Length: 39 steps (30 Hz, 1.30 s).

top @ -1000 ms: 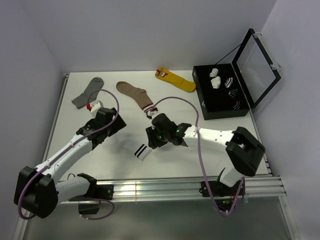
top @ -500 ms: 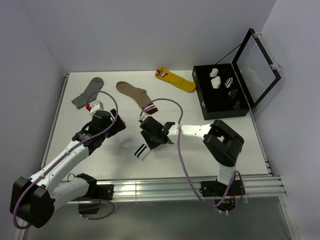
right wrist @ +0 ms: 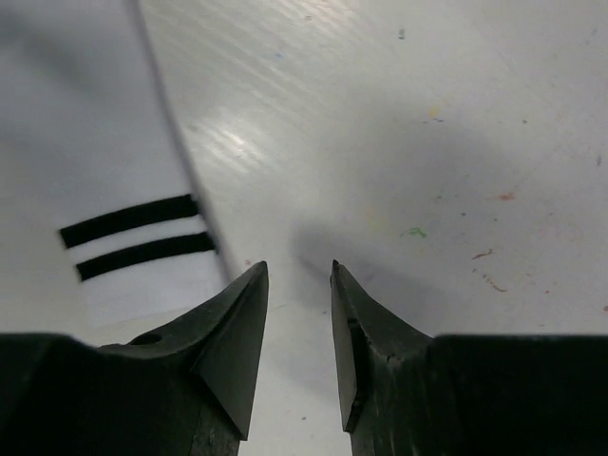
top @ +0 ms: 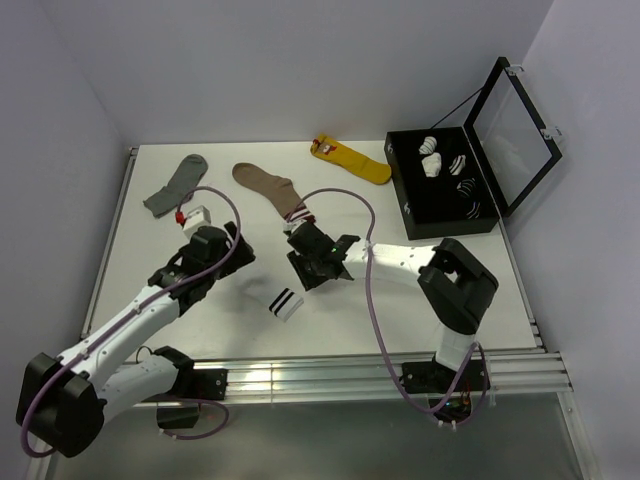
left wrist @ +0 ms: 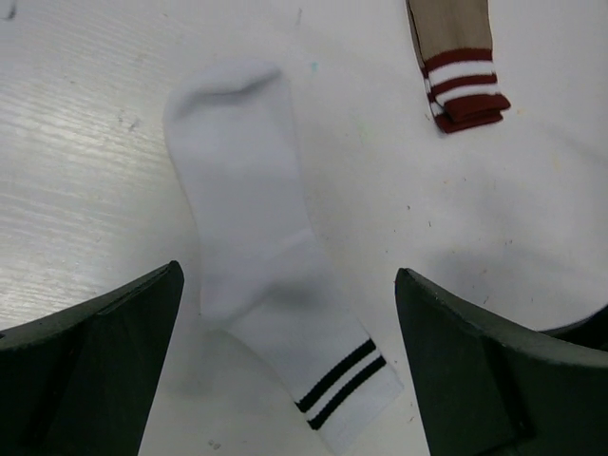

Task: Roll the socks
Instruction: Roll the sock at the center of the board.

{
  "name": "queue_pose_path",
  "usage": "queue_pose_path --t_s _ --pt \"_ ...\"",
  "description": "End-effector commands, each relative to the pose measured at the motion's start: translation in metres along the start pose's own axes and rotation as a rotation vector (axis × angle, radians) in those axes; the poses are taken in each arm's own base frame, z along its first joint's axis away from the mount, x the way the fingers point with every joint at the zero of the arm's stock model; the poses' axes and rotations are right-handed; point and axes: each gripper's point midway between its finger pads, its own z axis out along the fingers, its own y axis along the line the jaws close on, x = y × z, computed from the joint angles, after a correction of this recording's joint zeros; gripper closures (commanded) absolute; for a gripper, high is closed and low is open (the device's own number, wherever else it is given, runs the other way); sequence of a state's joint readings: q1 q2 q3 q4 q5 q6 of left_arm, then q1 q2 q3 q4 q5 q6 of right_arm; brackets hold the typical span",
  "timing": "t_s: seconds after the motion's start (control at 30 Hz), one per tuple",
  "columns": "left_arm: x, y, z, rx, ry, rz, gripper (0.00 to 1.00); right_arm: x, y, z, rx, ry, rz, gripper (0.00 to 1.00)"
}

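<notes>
A white sock (left wrist: 256,237) with two dark stripes near its cuff lies flat on the table, toe far, cuff near. Only the striped cuff (top: 285,303) stands out in the top view. A faint edge crosses the sock's middle, and I cannot tell whether a second white sock lies on it. My left gripper (left wrist: 288,275) hangs wide open above the sock, one finger on each side. My right gripper (right wrist: 297,266) is just right of the cuff (right wrist: 133,237), above bare table, its jaws a narrow gap apart with nothing between them.
A brown sock (top: 270,187) with a maroon-and-white cuff (left wrist: 463,81) lies beyond the grippers. A grey sock (top: 177,185) lies far left, a yellow sock (top: 350,158) at the back. An open black box (top: 410,205) with rolled socks stands at right.
The right gripper's jaws have narrowed. It swung left over the striped cuff, then drew back slightly. The left gripper shifted a little nearer and stayed wide open.
</notes>
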<state>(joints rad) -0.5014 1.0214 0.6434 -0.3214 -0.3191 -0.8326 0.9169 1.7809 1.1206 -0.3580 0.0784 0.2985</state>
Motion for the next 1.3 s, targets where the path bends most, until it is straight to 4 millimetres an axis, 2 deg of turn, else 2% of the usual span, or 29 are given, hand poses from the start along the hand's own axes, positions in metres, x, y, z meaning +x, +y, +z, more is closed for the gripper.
queue_pose_path --t_s 0.0,0.27,0.43,0.57,0.67,0.73,0.93,1.03,1.1,1.13,1.17,1.23,1.27 --pt "-0.017 0.011 -0.009 -0.041 -0.103 -0.083 0.0 -0.028 0.032 -0.023 -0.136 -0.072 -0.003 0.59" --pt "-0.024 0.014 -0.018 -0.027 -0.141 -0.09 0.0 -0.004 0.044 0.0 -0.153 0.029 -0.059 0.57" --pt "-0.016 -0.002 -0.016 0.064 -0.097 -0.059 0.01 0.007 0.045 0.01 -0.131 0.069 -0.093 0.57" --pt "-0.016 -0.014 -0.017 0.121 -0.086 -0.025 0.01 0.015 0.024 0.022 -0.031 0.093 -0.116 0.57" --pt "-0.013 -0.022 -0.017 0.151 -0.062 -0.003 0.01 0.014 0.0 0.026 0.033 0.098 -0.098 0.58" --pt "-0.014 -0.029 -0.017 0.178 -0.054 0.005 0.01 0.008 -0.022 0.024 0.087 0.085 -0.076 0.59" --pt "0.007 -0.049 -0.007 0.261 0.025 0.055 0.02 -0.016 -0.059 0.013 0.136 0.037 -0.04 0.59" --pt "0.013 -0.062 -0.008 0.272 0.017 0.103 0.01 -0.026 -0.063 0.006 0.105 0.014 -0.015 0.61" --pt "0.02 -0.073 -0.009 0.268 0.01 0.152 0.01 -0.032 -0.059 -0.001 0.045 -0.006 0.018 0.61" --pt "0.022 -0.075 -0.009 0.264 0.009 0.166 0.01 -0.041 -0.056 -0.013 0.023 -0.047 0.032 0.61" --pt "0.029 -0.083 -0.009 0.269 0.016 0.193 0.01 -0.045 -0.052 -0.019 0.001 -0.066 0.057 0.61" --pt "0.033 -0.085 -0.004 0.241 0.005 0.22 0.02 -0.049 -0.053 -0.028 -0.003 -0.097 0.097 0.6" --pt "0.035 -0.094 -0.007 0.256 0.003 0.233 0.02 -0.055 -0.053 -0.039 -0.01 -0.13 0.14 0.59"
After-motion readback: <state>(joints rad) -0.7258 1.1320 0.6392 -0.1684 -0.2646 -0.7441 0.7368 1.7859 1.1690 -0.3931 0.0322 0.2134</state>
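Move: The white sock's striped cuff lies about 3 cm left of the right hand, 4 cm back from it and some 2 cm below; the brown sock's maroon cuff is about 16 cm straight ahead of the right hand. From the left hand, the white cuff is roughly 9 cm right, 8 cm back and 10 cm down, and the brown cuff about 12 cm right and 11 cm ahead. The right fingertips, their part-open gap kept, dip back and left onto the white sock's striped cuff, drag it low over the table about 10 cm forward and right, then rise nearly 3 cm. The wide-open left hand rises slightly, then sweeps about 10 cm right over the sock towards the cuff, sinking and turning nearly 20 degrees clockwise. ##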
